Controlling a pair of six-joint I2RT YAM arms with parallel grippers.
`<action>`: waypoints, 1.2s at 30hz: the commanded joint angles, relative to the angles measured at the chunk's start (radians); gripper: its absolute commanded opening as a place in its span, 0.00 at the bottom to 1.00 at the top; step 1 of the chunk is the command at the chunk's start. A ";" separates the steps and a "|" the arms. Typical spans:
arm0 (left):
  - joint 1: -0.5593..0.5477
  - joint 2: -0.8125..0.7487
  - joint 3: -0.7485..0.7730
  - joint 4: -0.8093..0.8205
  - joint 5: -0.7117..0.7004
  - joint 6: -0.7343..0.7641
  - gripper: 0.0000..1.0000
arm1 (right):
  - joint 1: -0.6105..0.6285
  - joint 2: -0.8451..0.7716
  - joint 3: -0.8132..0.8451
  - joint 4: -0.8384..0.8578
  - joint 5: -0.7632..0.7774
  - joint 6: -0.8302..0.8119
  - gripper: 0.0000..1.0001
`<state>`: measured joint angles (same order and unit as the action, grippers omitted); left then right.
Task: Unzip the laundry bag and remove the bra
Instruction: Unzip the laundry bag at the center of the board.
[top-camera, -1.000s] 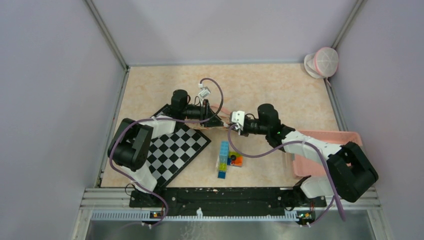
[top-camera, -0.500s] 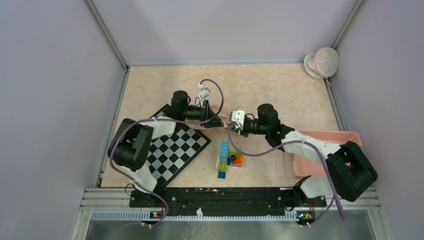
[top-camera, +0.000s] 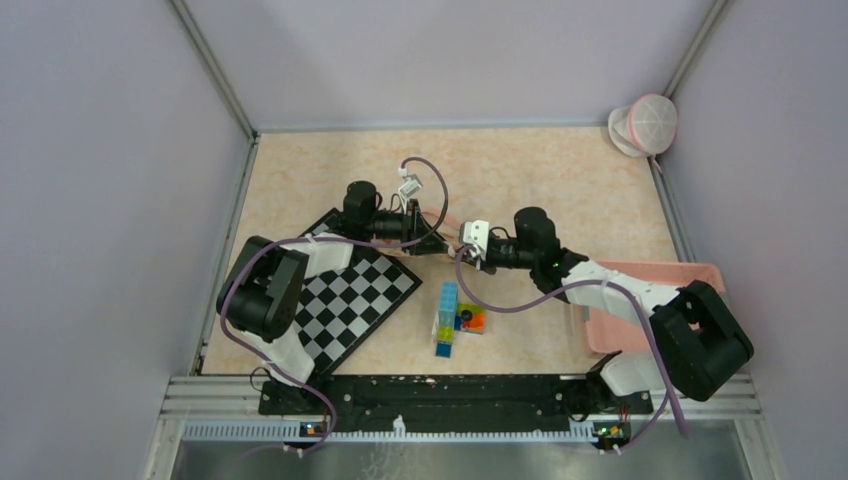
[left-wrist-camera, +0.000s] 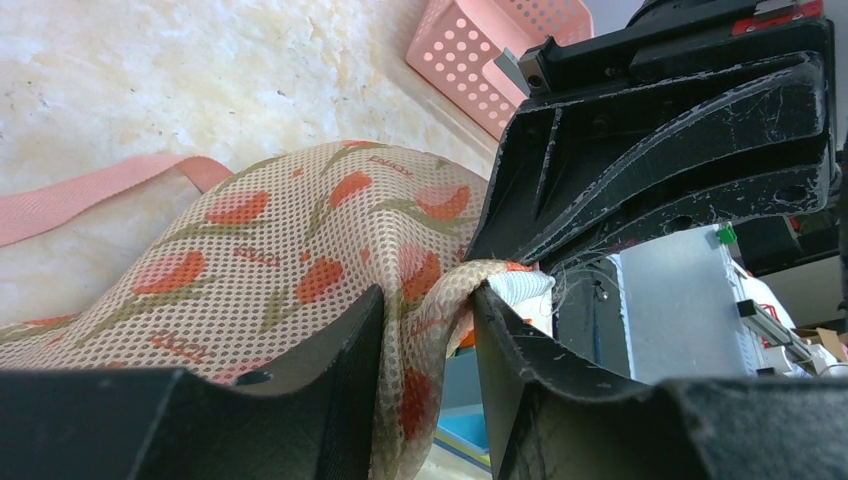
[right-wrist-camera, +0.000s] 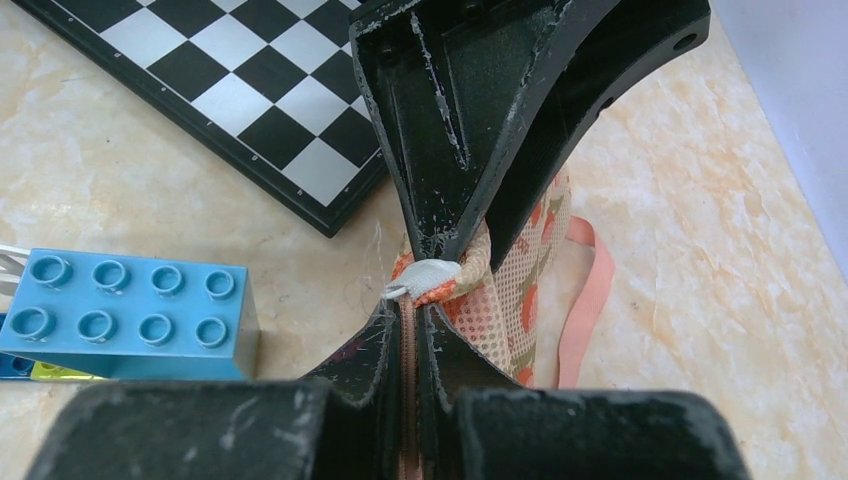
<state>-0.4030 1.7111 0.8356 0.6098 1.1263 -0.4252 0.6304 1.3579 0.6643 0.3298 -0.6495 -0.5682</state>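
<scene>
The laundry bag is beige mesh with an orange tulip print and lies between the two grippers at mid table. My left gripper is part open with a raised fold of the mesh between its fingers. My right gripper faces it, shut on the bag's pinkish zipper edge just below a white fabric tab. In the top view the left gripper and right gripper nearly touch tip to tip and hide most of the bag. A pink strap trails from the bag across the table. The bra is hidden.
A chessboard lies under the left arm. Blue, yellow and orange toy bricks sit just in front of the grippers. A pink perforated basket stands at the right, and a round white and pink item in the far right corner.
</scene>
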 joint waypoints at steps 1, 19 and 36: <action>-0.097 -0.030 0.012 0.148 0.183 -0.080 0.46 | 0.016 0.039 0.063 0.100 0.026 -0.017 0.00; -0.099 -0.095 -0.022 0.058 0.201 0.010 0.55 | -0.023 0.054 0.087 0.133 0.045 0.056 0.00; -0.140 -0.124 -0.013 0.000 0.173 0.095 0.70 | -0.025 0.071 0.102 0.138 0.030 0.068 0.00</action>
<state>-0.4049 1.6733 0.8074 0.5842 1.0695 -0.3141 0.6109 1.3865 0.6781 0.3431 -0.7071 -0.4934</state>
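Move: The white end of the laundry bag's zip is beside my left fingers, about 2 cm back and 2 cm to the right of that hand and roughly level with it. From my right hand it is some 2 cm left, at the same height. From my left hand, the pink strap is about 6 cm ahead and level sideways, the blue block about 12 cm back and 1 cm right, both 11 to 12 cm below. I spread my left fingers from a little under half open to about two thirds, on either side of the fold of mesh next to the zip's white end, the rear fingertip staying against it. That hand hardly travels and only rolls about 5 degrees, its forward side rising. My right hand stays in place too, keeps its shut pinch on the zip tape and rolls about 5 degrees the opposite way. ##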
